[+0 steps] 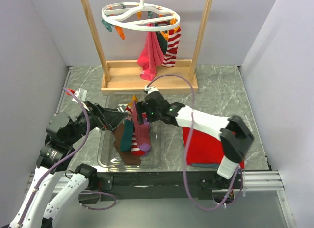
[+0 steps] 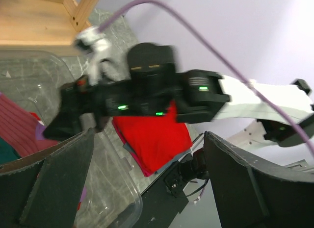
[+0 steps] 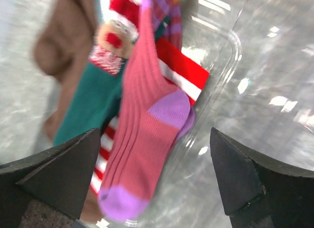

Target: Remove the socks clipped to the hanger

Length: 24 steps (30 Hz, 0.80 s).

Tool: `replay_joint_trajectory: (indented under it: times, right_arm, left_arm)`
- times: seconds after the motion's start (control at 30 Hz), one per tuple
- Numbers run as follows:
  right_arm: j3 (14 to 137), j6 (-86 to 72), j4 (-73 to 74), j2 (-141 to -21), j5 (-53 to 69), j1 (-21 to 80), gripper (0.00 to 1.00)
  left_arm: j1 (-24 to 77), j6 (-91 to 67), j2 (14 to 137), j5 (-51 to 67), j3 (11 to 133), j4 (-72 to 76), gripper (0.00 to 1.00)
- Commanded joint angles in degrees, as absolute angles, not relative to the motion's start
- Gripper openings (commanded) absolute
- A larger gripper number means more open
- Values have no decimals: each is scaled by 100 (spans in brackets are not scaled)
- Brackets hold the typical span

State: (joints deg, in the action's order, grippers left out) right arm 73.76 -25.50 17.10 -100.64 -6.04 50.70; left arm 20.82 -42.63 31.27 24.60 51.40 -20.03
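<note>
The white ring hanger (image 1: 141,14) hangs on the wooden stand, with a red-and-white striped sock (image 1: 171,46) and a dark sock (image 1: 161,38) clipped to it beside a pink cloth (image 1: 149,54). Several socks lie in the clear bin (image 1: 109,162): brown (image 1: 125,149), teal (image 1: 127,134), striped (image 3: 182,67) and pink with purple heel and toe (image 3: 147,139). My right gripper (image 1: 139,110) (image 3: 154,132) hovers open over the bin, and the pink sock lies below its fingers. My left gripper (image 1: 117,119) (image 2: 149,135) is open and empty beside it.
The stand's wooden base (image 1: 147,81) sits just behind the bin. A folded red cloth (image 1: 208,147) (image 2: 152,135) lies right of the bin under the right arm. Empty clips (image 1: 120,33) dangle from the ring's left side. Grey walls close in on both sides.
</note>
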Motion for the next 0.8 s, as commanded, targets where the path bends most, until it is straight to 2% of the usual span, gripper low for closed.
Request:
replay_joint_trajectory:
  times: [0.0, 0.23, 0.43, 0.63, 0.77]
  right_arm:
    - [6988, -2312, 1319, -9046, -834, 5089, 100]
    - [6391, -2162, 757, -8298, -976, 4563, 100]
    - [6249, -2030, -315, -7980, -800, 3587, 100]
    - [6651, -1811, -1791, -8489, -527, 2778, 100]
    - [7144, -1495, -2618, -9340, -369, 2575, 100]
  left_arm:
    - [2092, -4482, 3024, 2549, 4949, -1679, 97]
    - [2092, -4298, 2962, 2154, 4685, -1863, 96]
    - [2092, -4552, 2944, 2223, 4184, -1442, 96]
    - [2092, -4877, 3050, 2347, 3701, -1029, 94]
    - [2092, -4992, 3181, 2478, 3446, -678, 94]
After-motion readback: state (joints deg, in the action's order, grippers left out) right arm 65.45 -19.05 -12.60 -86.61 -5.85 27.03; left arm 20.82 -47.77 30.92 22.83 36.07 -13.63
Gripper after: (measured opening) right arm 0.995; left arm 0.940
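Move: The red-and-white striped sock still clipped on the hanger is about 26 cm ahead of the right hand, 13 cm to its right and 25 cm higher. The pink sock hangs about 8 cm left of it and a little lower. The purple-toed sock already lies in the tray about 11 cm below this hand and 3 cm nearer the base. From the left hand the striped sock is some 38 cm ahead, 18 cm to the right, and about level. The open, empty right hand leaves the socks in the tray, first rising some 7 cm almost straight up, then swinging right and forward while still climbing, about 15 cm each way in all, towards the striped sock on the hanger; the wrist lifts the fingers some 30 degrees from their downward slant and swings clockwise. Meanwhile the left hand, also open and empty, sinks about 9 cm towards the tray, edging slightly forward and tipping its fingers a little down. ##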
